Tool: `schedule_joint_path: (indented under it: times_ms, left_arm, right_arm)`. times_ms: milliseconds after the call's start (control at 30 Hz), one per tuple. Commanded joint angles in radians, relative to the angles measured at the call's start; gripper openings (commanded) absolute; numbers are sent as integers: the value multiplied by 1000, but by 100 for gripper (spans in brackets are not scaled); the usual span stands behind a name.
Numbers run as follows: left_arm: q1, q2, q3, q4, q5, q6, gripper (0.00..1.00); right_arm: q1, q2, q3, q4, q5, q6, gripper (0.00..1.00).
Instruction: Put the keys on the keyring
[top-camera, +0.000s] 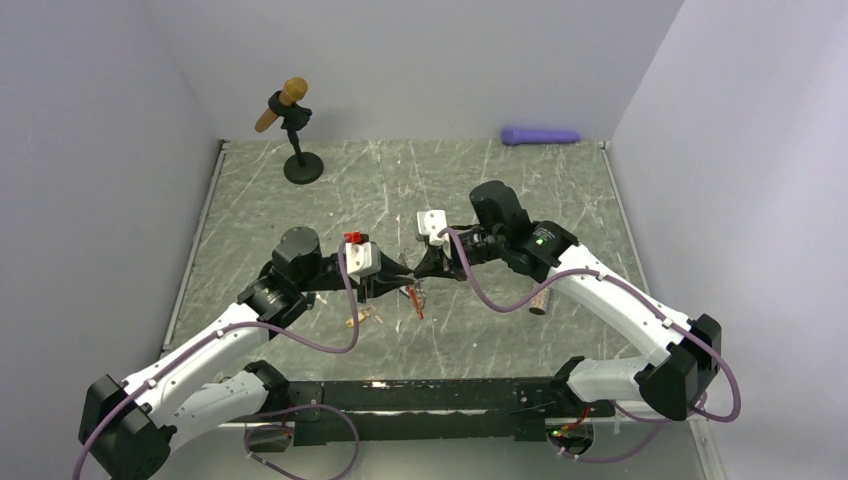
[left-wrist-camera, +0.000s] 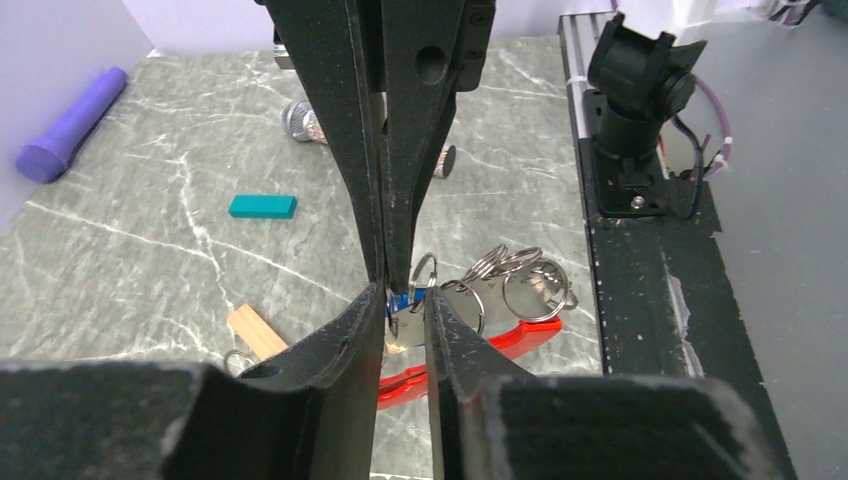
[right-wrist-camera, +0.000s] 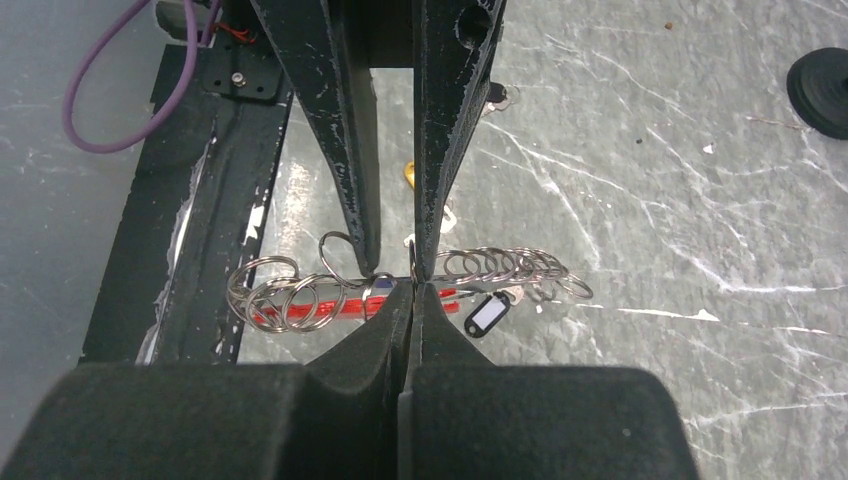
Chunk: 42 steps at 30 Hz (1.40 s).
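Note:
My two grippers meet tip to tip above the middle of the table. The right gripper is shut on the keyring's silver chain, whose rings stretch in a line to either side of it. The red clip hangs just below the rings. The left gripper faces it, its narrow jaws closing on a blue-tagged key. A black-tagged key lies under the chain. More keys lie on the table near the left arm.
A tan block and a teal block lie on the marble top. A purple cylinder rests at the back wall and a microphone stand at the back left. The black base rail runs along the near edge.

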<state>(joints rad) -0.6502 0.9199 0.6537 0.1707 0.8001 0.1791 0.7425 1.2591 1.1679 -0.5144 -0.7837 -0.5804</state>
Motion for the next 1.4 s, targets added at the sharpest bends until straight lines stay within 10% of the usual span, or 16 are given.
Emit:
schedule_joint_path:
  times_ms: [0, 300, 633, 933, 1367]
  left_arm:
    - [-17, 7, 53, -48, -46, 41, 23]
    - [-32, 40, 99, -116, -60, 61, 1]
    - [-60, 28, 126, -204, -163, 105, 0]
    - [-61, -87, -37, 64, -246, -16, 0]
    - [-11, -116, -356, 712, -227, -359, 0]
  right_arm:
    - [4, -14, 36, 54, -4, 8, 0]
    - [4, -18, 26, 60, -3, 14, 0]
    - [4, -32, 15, 109, -1, 66, 0]
    - [1, -70, -28, 216, -8, 131, 39]
    - [-30, -126, -121, 313, -96, 202, 39]
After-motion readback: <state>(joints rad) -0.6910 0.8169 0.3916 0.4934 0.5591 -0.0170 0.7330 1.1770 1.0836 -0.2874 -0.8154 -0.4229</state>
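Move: The keyring's upright ring, pinched in the right fingertips, is barely 1 cm to the left hand's right and 1 cm ahead, level with its parted fingers; it is at the right hand's own hand point. From the left hand, the red handle hangs about 4 cm back and 4 below. On the table, some 24 cm under the left hand, the black-tag key lies about 7 cm ahead and 1 left, the yellow-tag key 1 ahead and 12 left. The keyring's ring is handed over in the air: the left fingers edge about 1 cm forward and close on it while the right hand keeps its pinch nearly still. Then the right fingers open wide, let go and rise about 3.5 cm off the ring, tips tilting up a little. The left hand keeps its pinch, sinking some 2.5 cm and turning about 10 degrees counter-clockwise. ##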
